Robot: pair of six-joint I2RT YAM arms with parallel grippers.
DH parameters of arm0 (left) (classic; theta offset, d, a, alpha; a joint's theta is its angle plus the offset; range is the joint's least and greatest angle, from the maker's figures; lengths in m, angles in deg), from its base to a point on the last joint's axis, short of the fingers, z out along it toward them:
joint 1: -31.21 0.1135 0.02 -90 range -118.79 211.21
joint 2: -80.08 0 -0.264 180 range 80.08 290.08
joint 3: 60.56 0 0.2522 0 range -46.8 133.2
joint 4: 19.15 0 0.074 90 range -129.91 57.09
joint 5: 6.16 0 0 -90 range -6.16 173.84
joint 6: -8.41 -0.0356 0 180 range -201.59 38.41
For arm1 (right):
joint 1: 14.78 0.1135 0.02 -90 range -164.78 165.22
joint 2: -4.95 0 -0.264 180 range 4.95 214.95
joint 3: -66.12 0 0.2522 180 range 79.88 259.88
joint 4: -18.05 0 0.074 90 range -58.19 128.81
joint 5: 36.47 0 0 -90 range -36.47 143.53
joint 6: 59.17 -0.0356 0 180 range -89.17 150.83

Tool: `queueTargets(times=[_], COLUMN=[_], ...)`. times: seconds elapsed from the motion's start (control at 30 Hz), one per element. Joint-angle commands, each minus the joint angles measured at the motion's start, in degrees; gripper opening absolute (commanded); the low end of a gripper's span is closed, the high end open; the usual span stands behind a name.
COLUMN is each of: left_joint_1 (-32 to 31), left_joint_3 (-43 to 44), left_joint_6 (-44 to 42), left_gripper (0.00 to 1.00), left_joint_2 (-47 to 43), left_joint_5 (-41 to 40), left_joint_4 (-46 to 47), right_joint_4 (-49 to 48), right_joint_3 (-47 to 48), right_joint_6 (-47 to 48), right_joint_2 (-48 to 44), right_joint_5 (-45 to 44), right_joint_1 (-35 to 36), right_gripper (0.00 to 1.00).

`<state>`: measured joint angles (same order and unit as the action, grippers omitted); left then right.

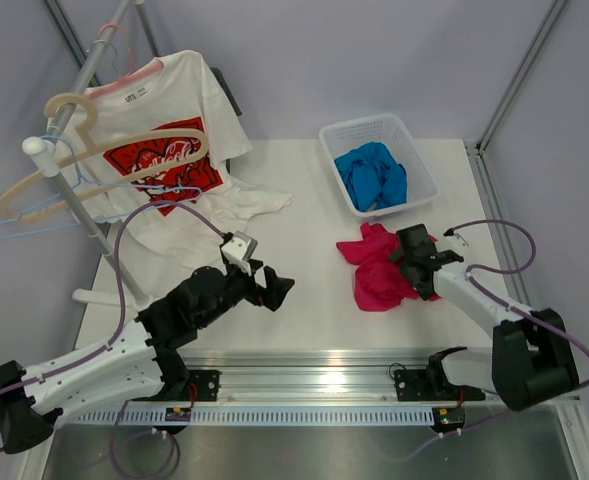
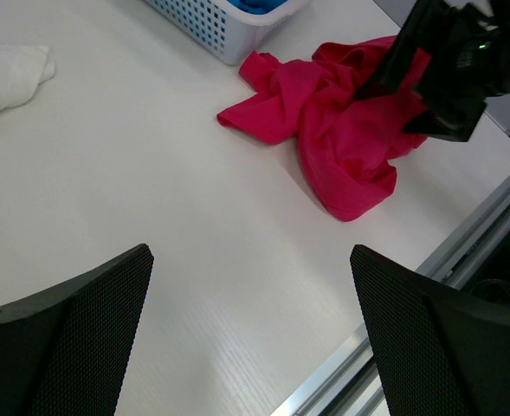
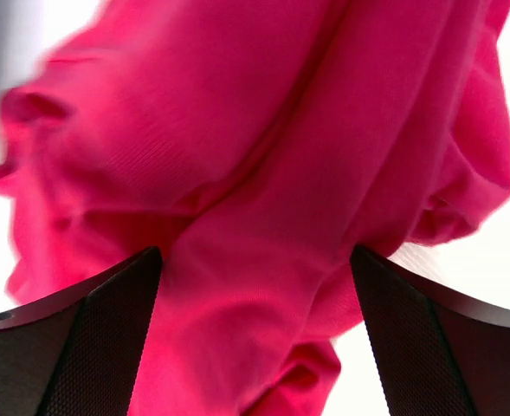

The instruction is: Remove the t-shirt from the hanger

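Note:
The magenta-red t-shirt [image 1: 374,275] lies crumpled on the table at the right, off the hanger. It also shows in the left wrist view [image 2: 341,130] and fills the right wrist view [image 3: 263,173]. The beige wooden hanger [image 1: 189,148] hangs bare on the rack at the far left. My right gripper [image 1: 402,266] is low over the t-shirt with its jaws wide open and cloth lying between them [image 3: 255,338]. My left gripper [image 1: 274,285] is open and empty above bare table left of the t-shirt [image 2: 251,329].
A white basket [image 1: 369,127] holding a blue cloth [image 1: 374,175] stands at the back right. A white t-shirt with a red print [image 1: 154,120] hangs on the rack [image 1: 84,210] and drapes onto the table. Thin blue wire hangers [image 1: 34,215] hang there too. A metal rail [image 1: 304,375] runs along the near edge.

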<state>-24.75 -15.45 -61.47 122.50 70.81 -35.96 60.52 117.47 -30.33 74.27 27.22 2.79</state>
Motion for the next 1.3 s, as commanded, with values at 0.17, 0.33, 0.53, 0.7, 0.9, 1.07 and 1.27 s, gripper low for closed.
queueTargets(times=[0.17,0.33,0.53,0.7,0.9,1.07,1.27], left_joint_1=[-0.2,-0.2,-0.2,-0.2,-0.2,-0.2,-0.2], left_joint_3=[-1.82,-2.7,-4.11,-3.23,-3.4,-3.76,-4.11], left_joint_6=[2.03,1.94,1.77,1.59,1.76,2.73,3.96], left_gripper=[0.99,0.99,0.99,0.99,0.99,0.99,0.99], left_joint_2=[0.57,-2.06,-4.8,-2.25,-2.95,-3.92,-3.83], left_joint_5=[0.64,-1.72,-0.94,-0.06,-0.59,1.26,3.63], left_joint_4=[5.51,4.11,4.19,3.93,4.02,4.1,5.16], right_joint_4=[-4.7,-6.21,-1.46,-2.44,-2.77,0.55,-0.4], right_joint_3=[0.92,3.02,6.01,13.63,35.51,63.18,88.17], right_joint_6=[-10.28,-11.08,-4.07,17.81,36.53,48.76,54.66], right_joint_2=[2.75,7.31,5.14,-11.21,-11.24,3.67,18.36], right_joint_5=[-3.76,0.55,-3.39,-0.16,7.21,11.89,10.05], right_joint_1=[-0.07,-0.07,-0.07,0.02,-0.07,-0.07,-0.07], right_gripper=[0.94,0.32,0.0,0.0,0.0,0.0,0.0])
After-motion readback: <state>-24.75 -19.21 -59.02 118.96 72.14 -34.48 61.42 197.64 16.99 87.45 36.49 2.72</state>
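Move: The red t-shirt lies crumpled right under the right hand's open fingers, its middle about 5 cm to the left, level to 1 cm ahead, and some 3 cm lower. The white basket's middle is roughly 28 cm ahead and 9 cm to the left of that hand, with the blue t-shirt inside it, about 26 cm ahead and 10 cm left. From the left hand the red t-shirt lies some 11 cm ahead, 28 cm to the right and 18 cm below. The right hand dips about 2 cm into the red t-shirt, eases a little forward and shuts its wide-open fingers on the cloth near its right-hand part, pinching it. Then, speeding up, it carries the cloth steeply up, ending some 50 cm above its start and about 12 cm farther forward, while the wrist tips the fingers up from steeply down to level, pointing straight ahead. ##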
